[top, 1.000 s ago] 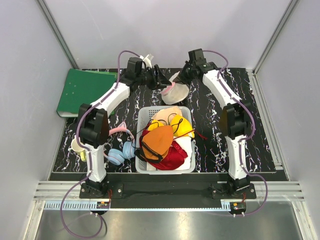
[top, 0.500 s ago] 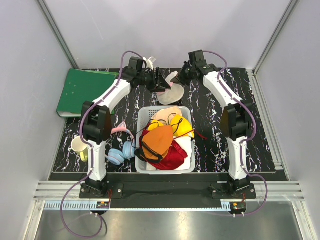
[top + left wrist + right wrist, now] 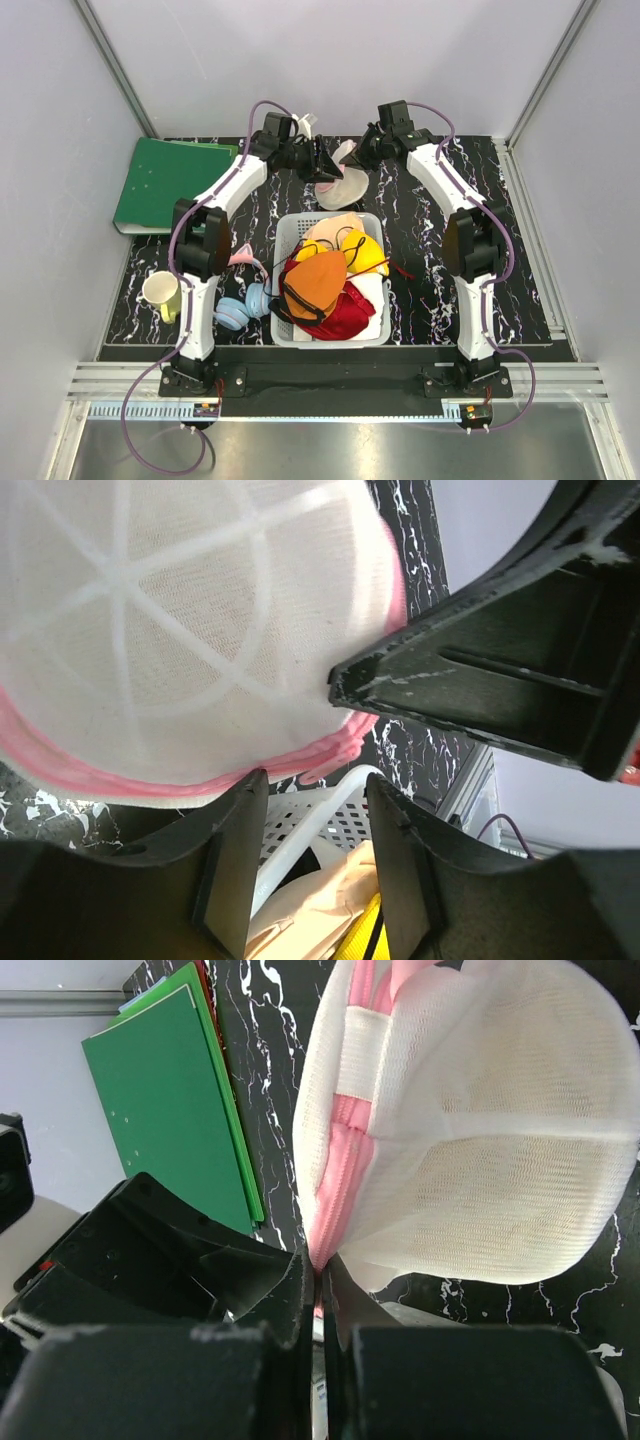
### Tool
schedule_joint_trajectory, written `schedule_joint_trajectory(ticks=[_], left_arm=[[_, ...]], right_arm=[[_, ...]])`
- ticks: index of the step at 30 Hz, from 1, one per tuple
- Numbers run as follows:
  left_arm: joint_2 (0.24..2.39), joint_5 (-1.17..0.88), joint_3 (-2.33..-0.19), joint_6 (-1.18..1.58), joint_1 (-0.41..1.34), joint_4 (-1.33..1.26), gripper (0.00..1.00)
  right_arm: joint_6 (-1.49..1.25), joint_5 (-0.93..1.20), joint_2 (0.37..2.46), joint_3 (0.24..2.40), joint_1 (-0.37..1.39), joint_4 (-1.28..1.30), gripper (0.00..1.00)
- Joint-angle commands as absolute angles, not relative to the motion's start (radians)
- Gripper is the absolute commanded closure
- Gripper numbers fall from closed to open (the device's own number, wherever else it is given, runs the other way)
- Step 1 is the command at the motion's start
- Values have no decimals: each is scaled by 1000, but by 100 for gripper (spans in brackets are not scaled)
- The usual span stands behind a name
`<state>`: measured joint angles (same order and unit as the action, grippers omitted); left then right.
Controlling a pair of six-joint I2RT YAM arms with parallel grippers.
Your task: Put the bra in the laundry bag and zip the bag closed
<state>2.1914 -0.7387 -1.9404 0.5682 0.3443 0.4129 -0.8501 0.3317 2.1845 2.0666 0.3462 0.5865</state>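
Observation:
The laundry bag is a white mesh dome with a pink zipper rim, held tilted at the back of the table. It fills the left wrist view and the right wrist view. My right gripper is shut on the pink zipper rim. My left gripper is open just at the bag's left edge, under the pink rim, with nothing between its fingers. The bra is visible; the yellow fabric in the basket carries black straps.
A grey-white plastic basket sits mid-table with an orange bra, a peach one and red cloth. A green folder lies back left. A mug and blue headphones stand front left.
My left arm has lowered its gripper slightly at the bag's left edge. The right gripper has kept its hold and the bag has tipped slightly.

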Motion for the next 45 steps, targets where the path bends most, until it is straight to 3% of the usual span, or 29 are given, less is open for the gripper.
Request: schedule_joint_trajectory(ticks=[1, 7, 15, 22, 26, 27, 34, 45], left_arm=[[2201, -759, -2011, 560, 342, 399, 55], [2203, -755, -2026, 581, 344, 377, 63], [2192, -761, -2020, 604, 344, 353, 64], [2184, -744, -2011, 612, 344, 345, 72], [2178, -716, -1997, 609, 344, 347, 88], [2177, -703, -1987, 601, 344, 362, 100], [2094, -470, -1855, 433, 339, 434, 100], [2056, -498, -1786, 322, 296, 466, 100]], right_arm=[[-862, 370, 2105, 2066, 356, 526, 100], [-868, 376, 2108, 2066, 356, 523, 100], [-873, 388, 2118, 2071, 356, 520, 100], [-879, 393, 2117, 2057, 356, 515, 100], [-893, 400, 2114, 2051, 356, 514, 100], [-903, 408, 2112, 2051, 356, 512, 100], [-957, 472, 2103, 2048, 334, 509, 100], [-973, 624, 2115, 2084, 259, 491, 100]])
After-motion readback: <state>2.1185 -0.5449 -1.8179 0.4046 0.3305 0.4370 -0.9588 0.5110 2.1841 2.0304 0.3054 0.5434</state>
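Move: The laundry bag's pink zipper pull lies almost between the half-open left fingertips, about 1 cm ahead, 1 cm right and 1 cm up. The bag's pale body hangs about 4 cm right of the left hand, 1 cm back and 4 cm lower; the basket's middle is some 24 cm back, 1 cm right and 9 cm below. From the right hand, already pinching the bag's zip edge, the pull is about 5 cm left, 4 cm back and slightly lower. Left fingers close on the pink zipper pull, then tug left and down about 5 cm; right keeps pinching. ##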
